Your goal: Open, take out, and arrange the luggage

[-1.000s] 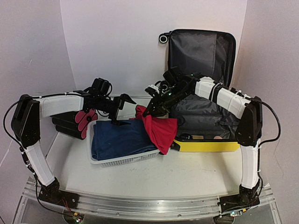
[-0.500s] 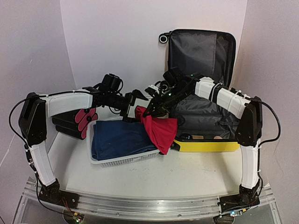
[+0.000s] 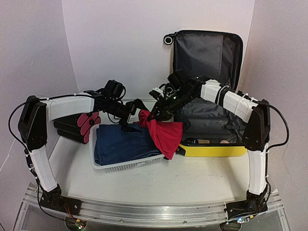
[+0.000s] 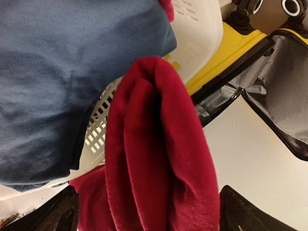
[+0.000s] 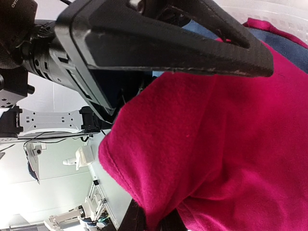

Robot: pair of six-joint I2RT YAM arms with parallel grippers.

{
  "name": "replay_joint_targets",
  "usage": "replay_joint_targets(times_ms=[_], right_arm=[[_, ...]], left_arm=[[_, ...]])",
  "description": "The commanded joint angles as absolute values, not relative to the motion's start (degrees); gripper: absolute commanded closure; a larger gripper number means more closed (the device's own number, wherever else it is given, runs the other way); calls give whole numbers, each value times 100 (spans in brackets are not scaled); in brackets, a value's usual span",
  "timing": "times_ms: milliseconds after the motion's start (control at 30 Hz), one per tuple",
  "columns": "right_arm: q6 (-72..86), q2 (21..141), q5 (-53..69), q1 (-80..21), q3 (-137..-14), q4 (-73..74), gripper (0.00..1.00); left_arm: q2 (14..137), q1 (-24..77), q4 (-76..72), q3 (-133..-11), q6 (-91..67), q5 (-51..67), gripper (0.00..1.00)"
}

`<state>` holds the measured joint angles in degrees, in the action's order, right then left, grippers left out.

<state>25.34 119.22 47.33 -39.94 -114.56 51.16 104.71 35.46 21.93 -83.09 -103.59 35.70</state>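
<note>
The luggage [image 3: 211, 150] is a yellow hard-shell suitcase lying open at the back right, its dark-lined lid [image 3: 207, 53] standing upright. A red cloth [image 3: 166, 134] hangs over the basket's right edge, and my right gripper [image 3: 155, 115] is shut on its upper part. In the right wrist view the red cloth [image 5: 231, 134] fills the middle and right of the frame, pinched at my right gripper [image 5: 153, 219]. My left gripper [image 3: 137, 108] is open at the cloth's top left corner. In the left wrist view the red cloth [image 4: 154, 159] hangs between the wide jaws of my left gripper [image 4: 151, 211], beside the luggage [image 4: 231, 53].
A white mesh basket [image 3: 127, 164] holds a folded blue garment [image 3: 122, 142] left of the suitcase. A black case with pink round ends [image 3: 77, 127] lies at the far left. The table's front strip [image 3: 192, 183] is bare. The two arms nearly meet above the basket.
My left gripper has moved right and slightly down, and its open jaws now flank the red cloth's upper corner. The right arm and the cloth have stayed put.
</note>
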Motion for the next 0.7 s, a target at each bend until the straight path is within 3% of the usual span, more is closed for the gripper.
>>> replay_joint_targets(times_ms=[0, 333, 500, 667], right_arm=[[2426, 11696, 4764, -4026, -11534, 4895, 100], [2381, 11733, 4725, -4031, -11566, 4949, 100], [2307, 11708, 4638, -4031, -11536, 4982, 100], [2264, 11707, 4603, -4034, -11555, 5025, 100]], left_arm=[[10351, 3574, 1843, -8632, -10389, 3978, 0], [10468, 3731, 1280, -8637, -10842, 3886, 14], [10408, 3783, 1225, -8522, -10829, 3839, 36], [10205, 3695, 1219, -8448, -10145, 3546, 65]])
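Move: The red garment's gathered end sticks out between the hands, about 4 cm to the right of the left hand, level fore and aft and 1 cm higher. From the right hand, which already grips it, this end lies some 3 cm to the left. The garment's hanging part is roughly 12 cm right, 8 cm back and 7 cm below the left hand; the blue garment in the basket is 5 cm left, 7 cm back and 12 cm below. To the right and upward, the left hand eases about 3.5 cm in towards the red garment's gathered end, tipping its fingertips up slightly. Wide open at first, its fingers close to about half around that end, with most of the closing as the travel runs out. The right hand stays put and keeps its pinch on the garment. ##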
